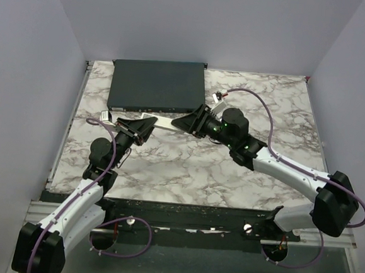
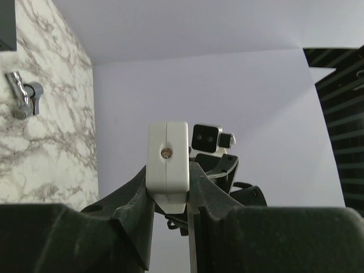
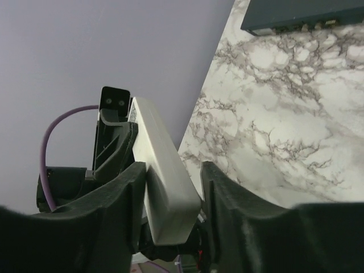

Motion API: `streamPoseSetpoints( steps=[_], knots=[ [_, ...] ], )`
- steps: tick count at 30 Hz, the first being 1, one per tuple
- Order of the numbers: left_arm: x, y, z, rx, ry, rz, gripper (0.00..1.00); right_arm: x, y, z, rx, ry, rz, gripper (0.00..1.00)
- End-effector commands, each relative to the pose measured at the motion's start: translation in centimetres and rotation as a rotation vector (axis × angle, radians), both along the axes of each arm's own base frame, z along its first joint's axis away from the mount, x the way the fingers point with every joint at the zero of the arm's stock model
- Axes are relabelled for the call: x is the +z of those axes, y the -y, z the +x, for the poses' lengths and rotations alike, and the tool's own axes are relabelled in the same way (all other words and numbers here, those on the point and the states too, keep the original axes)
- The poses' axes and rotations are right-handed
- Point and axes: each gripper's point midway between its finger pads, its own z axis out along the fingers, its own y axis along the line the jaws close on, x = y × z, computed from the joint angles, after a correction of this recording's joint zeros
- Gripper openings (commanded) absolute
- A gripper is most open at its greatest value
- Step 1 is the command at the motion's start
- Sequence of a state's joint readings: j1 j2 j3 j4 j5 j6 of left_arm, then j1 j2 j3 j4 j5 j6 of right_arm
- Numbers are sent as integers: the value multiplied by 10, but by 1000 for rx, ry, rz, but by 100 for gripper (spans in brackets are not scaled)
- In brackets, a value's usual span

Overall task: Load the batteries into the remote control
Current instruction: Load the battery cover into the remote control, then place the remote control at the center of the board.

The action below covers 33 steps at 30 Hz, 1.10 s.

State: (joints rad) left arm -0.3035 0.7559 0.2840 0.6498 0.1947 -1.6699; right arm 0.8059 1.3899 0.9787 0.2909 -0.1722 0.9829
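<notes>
The remote control [image 1: 165,124], a slim white bar, hangs above the table between my two grippers. My left gripper [image 1: 146,127] is shut on one end of it; in the left wrist view that white end [image 2: 168,156] is pinched between both fingers of the left gripper [image 2: 170,196]. The other end [image 3: 162,170] lies between the fingers of my right gripper [image 3: 173,190]. It leans on the left finger, with a thin gap at the right finger. The right gripper [image 1: 183,122] stands open around it. The batteries show in the left wrist view.
A large flat dark-grey box [image 1: 156,84] lies at the back of the marble table [image 1: 186,168], just behind the grippers. Small white bits [image 1: 220,100] sit right of the box. The small silvery batteries lie on the marble.
</notes>
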Motion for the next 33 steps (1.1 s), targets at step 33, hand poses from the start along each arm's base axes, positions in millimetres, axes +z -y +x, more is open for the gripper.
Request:
streamPoseSetpoints(
  steps=[33],
  knots=[
    [56,57,-64,-421,462,131,0,48,44,-61,176,479,-232,90]
  ],
)
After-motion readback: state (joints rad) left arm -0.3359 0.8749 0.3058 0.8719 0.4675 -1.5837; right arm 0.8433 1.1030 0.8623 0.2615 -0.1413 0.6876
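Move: My left hand keeps hold of the remote control near its left end, so the remote's middle lies about 4 cm to that hand's right, level with it. From my right hand, whose fingers are already loosening around the remote's right part, the middle is roughly 4 cm to the left, at the same height. The black box lies some 30 cm ahead and 12 cm left of my right hand; the metal fitting is about 17 cm ahead and 20 cm right, both some 22 cm lower. I spread my right fingers nearly wide and free them from the remote's right part, drawing that hand back with a slight dip, then right and up, about 4 cm each way overall, its wrist tilting some 20 degrees late on. My left hand keeps its pinch and carries the remote right and back, about 5 cm, turning it clockwise and tipping its own fingers up. ##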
